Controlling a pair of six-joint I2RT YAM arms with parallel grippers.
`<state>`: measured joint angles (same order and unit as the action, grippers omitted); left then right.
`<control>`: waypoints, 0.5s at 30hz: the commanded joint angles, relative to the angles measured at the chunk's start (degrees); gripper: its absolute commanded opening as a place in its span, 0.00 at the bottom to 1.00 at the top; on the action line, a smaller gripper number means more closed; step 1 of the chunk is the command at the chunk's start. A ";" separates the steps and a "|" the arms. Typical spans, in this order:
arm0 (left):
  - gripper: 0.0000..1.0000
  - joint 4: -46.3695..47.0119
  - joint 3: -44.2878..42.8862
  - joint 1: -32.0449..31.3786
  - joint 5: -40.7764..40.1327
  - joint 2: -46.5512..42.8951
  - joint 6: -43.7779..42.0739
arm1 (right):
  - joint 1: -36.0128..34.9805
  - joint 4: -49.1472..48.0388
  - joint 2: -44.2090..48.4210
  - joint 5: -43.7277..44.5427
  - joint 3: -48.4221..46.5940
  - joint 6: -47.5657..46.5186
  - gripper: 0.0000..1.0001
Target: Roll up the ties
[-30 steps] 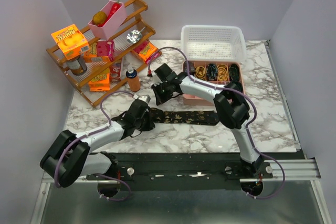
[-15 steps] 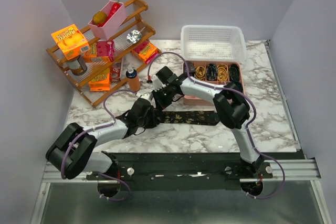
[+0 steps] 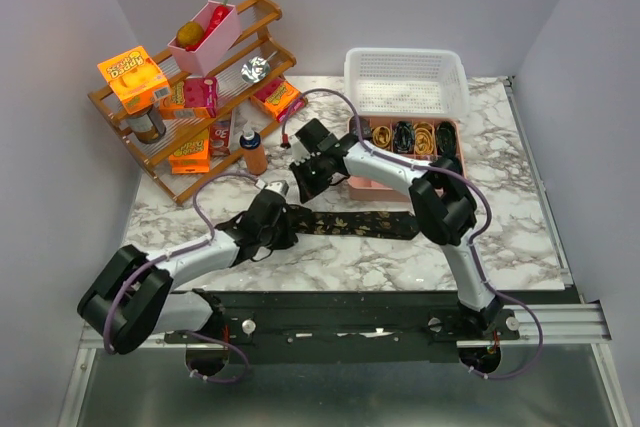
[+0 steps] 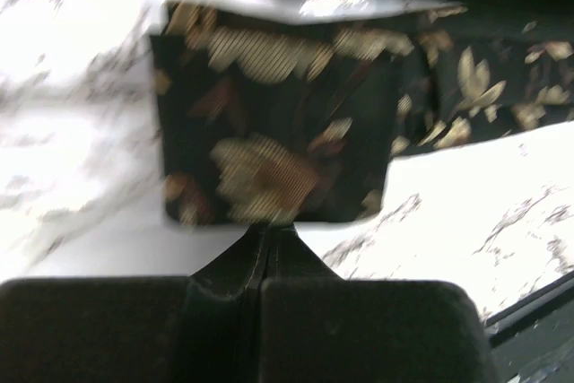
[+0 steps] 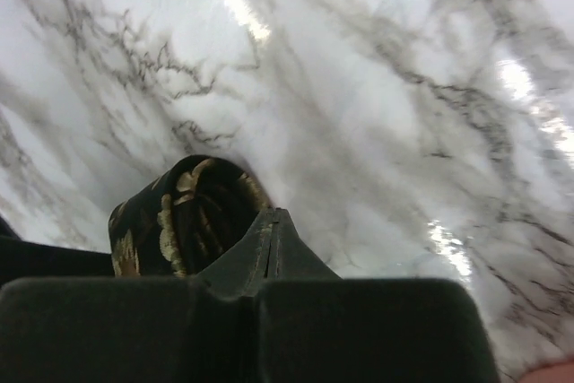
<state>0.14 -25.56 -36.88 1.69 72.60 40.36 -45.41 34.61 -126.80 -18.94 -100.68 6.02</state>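
Note:
One black tie with a gold-brown pattern (image 3: 360, 224) lies flat across the middle of the table. Its left end is wound into a small roll (image 4: 273, 132). My left gripper (image 3: 280, 219) is at that end. In the left wrist view its fingertips (image 4: 269, 229) are shut together on the near edge of the roll. My right gripper (image 3: 301, 185) is shut just behind the roll. Its tips (image 5: 271, 214) stand beside the open end of the coil (image 5: 175, 217); whether they touch it I cannot tell. Several rolled ties (image 3: 403, 135) sit in a pink tray (image 3: 360, 184).
A white mesh basket (image 3: 405, 82) stands behind the pink tray. A wooden rack (image 3: 190, 97) with boxes and cans fills the back left. A small brown bottle (image 3: 254, 152) stands just left of my right gripper. Purple cables loop over both arms.
Half a second ago both grippers were closer together over the tie's left end. Now the left has drawn back slightly and the right has shifted away, much as one second ago.

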 commanded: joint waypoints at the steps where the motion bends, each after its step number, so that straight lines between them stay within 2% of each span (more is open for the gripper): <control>1: 0.00 -14.44 -0.19 -0.29 -3.62 -7.19 0.95 | 0.23 1.43 4.36 9.52 -2.94 1.01 0.01; 4: 0.00 -19.46 -0.54 -0.29 -5.03 -13.08 2.88 | 0.23 0.90 5.86 10.50 -2.33 1.36 0.01; 7: 0.08 -22.72 -1.15 0.14 -8.28 -16.87 5.16 | 0.23 0.37 7.97 9.98 -1.19 1.28 0.01; 8: 0.20 -22.99 -1.59 0.49 -8.98 -17.75 5.60 | 0.23 0.20 9.28 8.58 -0.05 1.10 0.01; 10: 0.28 -22.56 -2.03 2.25 -9.60 -18.28 6.92 | 0.23 -1.03 10.95 6.30 1.89 0.83 0.01; 12: 0.41 -20.46 -2.12 4.18 -8.03 -18.72 7.36 | 0.23 -2.96 13.58 2.87 5.40 1.10 0.01; 15: 0.64 -14.40 -0.55 10.14 -2.68 -20.65 7.89 | 0.14 -5.07 15.88 -0.65 9.96 1.54 0.01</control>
<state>-19.20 -26.06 -32.29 -3.79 54.50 45.95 -45.25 32.60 -114.37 -14.06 -95.72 7.05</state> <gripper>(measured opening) 0.502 0.010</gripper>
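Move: The rolled end of the tie lies about 5 cm ahead of my left hand, 1 cm to its right and barely below. From my right hand it is roughly 4 cm back, 2 cm to the left and 2 cm down. Counted from my left hand, the tie's flat tail is centred some 18 cm to the right and 4 cm ahead, the pink organizer about 20 cm ahead and 27 cm right, and the bottle around 18 cm ahead and 9 cm left. I take both hands off the rolled end. My left hand backs off a little, then swings about 5 cm to the left while rising some 3–4 cm, turning slightly counter-clockwise and opening to about half. My right hand stays shut and lifts about 7 cm, edging forward past the roll's far edge before easing back again, its fingertips tilting forward some 10 degrees. ##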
